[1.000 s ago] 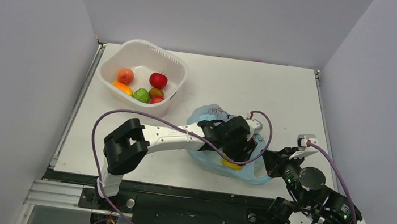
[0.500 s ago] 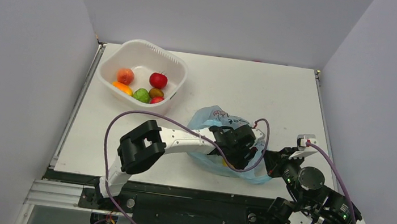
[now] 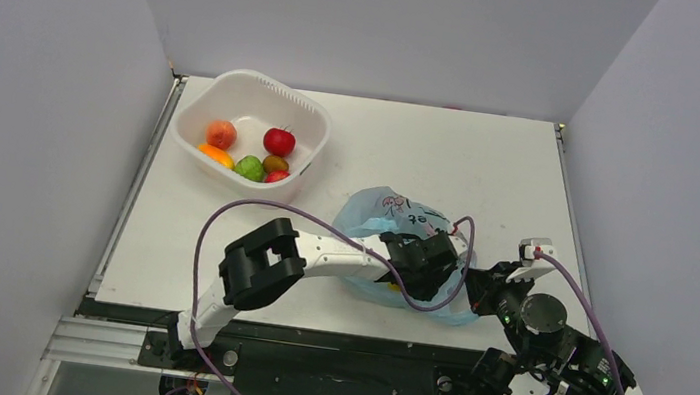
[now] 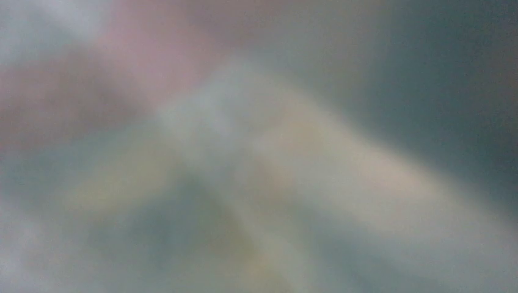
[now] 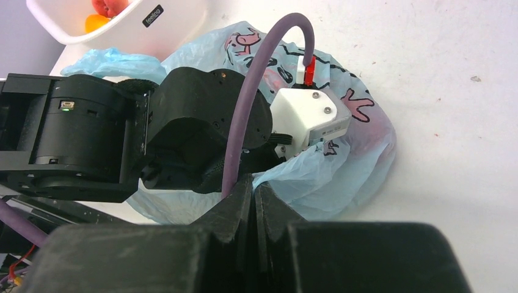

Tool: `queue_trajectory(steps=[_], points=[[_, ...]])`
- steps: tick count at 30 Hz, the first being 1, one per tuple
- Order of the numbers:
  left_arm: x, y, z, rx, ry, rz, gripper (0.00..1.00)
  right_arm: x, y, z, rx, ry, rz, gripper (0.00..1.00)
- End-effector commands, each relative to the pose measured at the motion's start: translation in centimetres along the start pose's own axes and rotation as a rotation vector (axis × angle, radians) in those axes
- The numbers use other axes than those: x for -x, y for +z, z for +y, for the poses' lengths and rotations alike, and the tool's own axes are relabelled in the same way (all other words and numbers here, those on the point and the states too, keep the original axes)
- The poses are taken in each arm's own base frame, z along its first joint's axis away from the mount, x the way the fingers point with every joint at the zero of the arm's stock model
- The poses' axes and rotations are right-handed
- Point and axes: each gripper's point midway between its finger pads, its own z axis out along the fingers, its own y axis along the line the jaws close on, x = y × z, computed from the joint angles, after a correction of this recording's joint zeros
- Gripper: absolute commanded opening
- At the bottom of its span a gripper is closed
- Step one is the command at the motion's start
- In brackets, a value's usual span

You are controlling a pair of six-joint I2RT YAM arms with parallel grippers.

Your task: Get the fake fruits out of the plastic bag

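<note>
The light-blue plastic bag (image 3: 386, 212) lies at the table's near right, its mouth facing the left arm. My right gripper (image 5: 253, 183) is shut on the bag's (image 5: 342, 177) near rim, with film pinched between the tips. The left arm's wrist (image 3: 419, 256) reaches into the bag's mouth, so its fingers are hidden. The left wrist view is only a blur of pink, pale yellow and blue-grey. Fake fruits lie in the white tub, among them a red apple (image 3: 279, 141). Whatever is inside the bag is hidden, but for a bit of yellow.
The white tub (image 3: 239, 83) stands at the far left and also holds an orange-pink fruit (image 3: 221, 133), a lime-green piece (image 3: 249, 168) and a brown oval (image 3: 276, 163). A purple cable (image 5: 244, 122) loops over the left wrist. Grey walls enclose three sides of the table.
The left arm has pushed deeper into the bag, downward, and its elbow has moved right. The yellow piece seen at the bag's near edge is now mostly covered.
</note>
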Motion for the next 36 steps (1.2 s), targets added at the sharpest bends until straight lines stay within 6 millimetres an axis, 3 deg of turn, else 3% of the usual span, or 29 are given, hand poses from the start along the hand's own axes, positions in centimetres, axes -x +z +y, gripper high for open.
queue_trajectory(steps=[1,5,10,14,20,28,32,36], points=[[-0.8,-0.1,0.1,0.045,0.062,0.031,0.48,1.7,0.3,2.1,0.074,0.038,-0.049,0.00],[0.7,-1.7,-0.1,0.043,0.053,-0.010,0.28,1.7,0.4,2.1,0.074,0.037,-0.048,0.00],[2.9,-5.2,0.4,0.077,0.044,-0.076,0.19,1.7,0.3,2.0,0.075,0.040,-0.051,0.00],[4.4,-8.4,1.2,0.107,0.033,-0.139,0.17,1.7,0.3,2.1,0.076,0.040,-0.051,0.00],[5.4,-11.4,2.5,0.121,0.002,-0.190,0.15,1.8,0.3,2.1,0.077,0.040,-0.052,0.00],[5.4,-14.4,0.2,-0.058,0.062,-0.255,0.14,1.6,0.4,2.1,0.073,0.038,-0.048,0.00],[5.2,-15.6,0.8,-0.083,0.039,-0.305,0.11,1.6,0.4,2.1,0.074,0.037,-0.046,0.00],[5.9,-18.3,1.0,-0.144,0.018,-0.390,0.10,1.6,0.5,2.1,0.072,0.036,-0.045,0.00]])
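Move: The banana lies in the plastic bag, practically between the left hand's open fingers, its middle about 2 cm left and 1 cm below. Beside it in the bag, a red fruit sits some 6 cm ahead of the left hand, straight on, and a green fruit about 9 cm ahead and 6 cm left, both about level with it. From the right hand the banana is about 4 cm ahead, 3 cm left and 20 cm below. The left hand pinches the banana, lifts it some 12 cm, then swings left; the right keeps the bag pinched. ##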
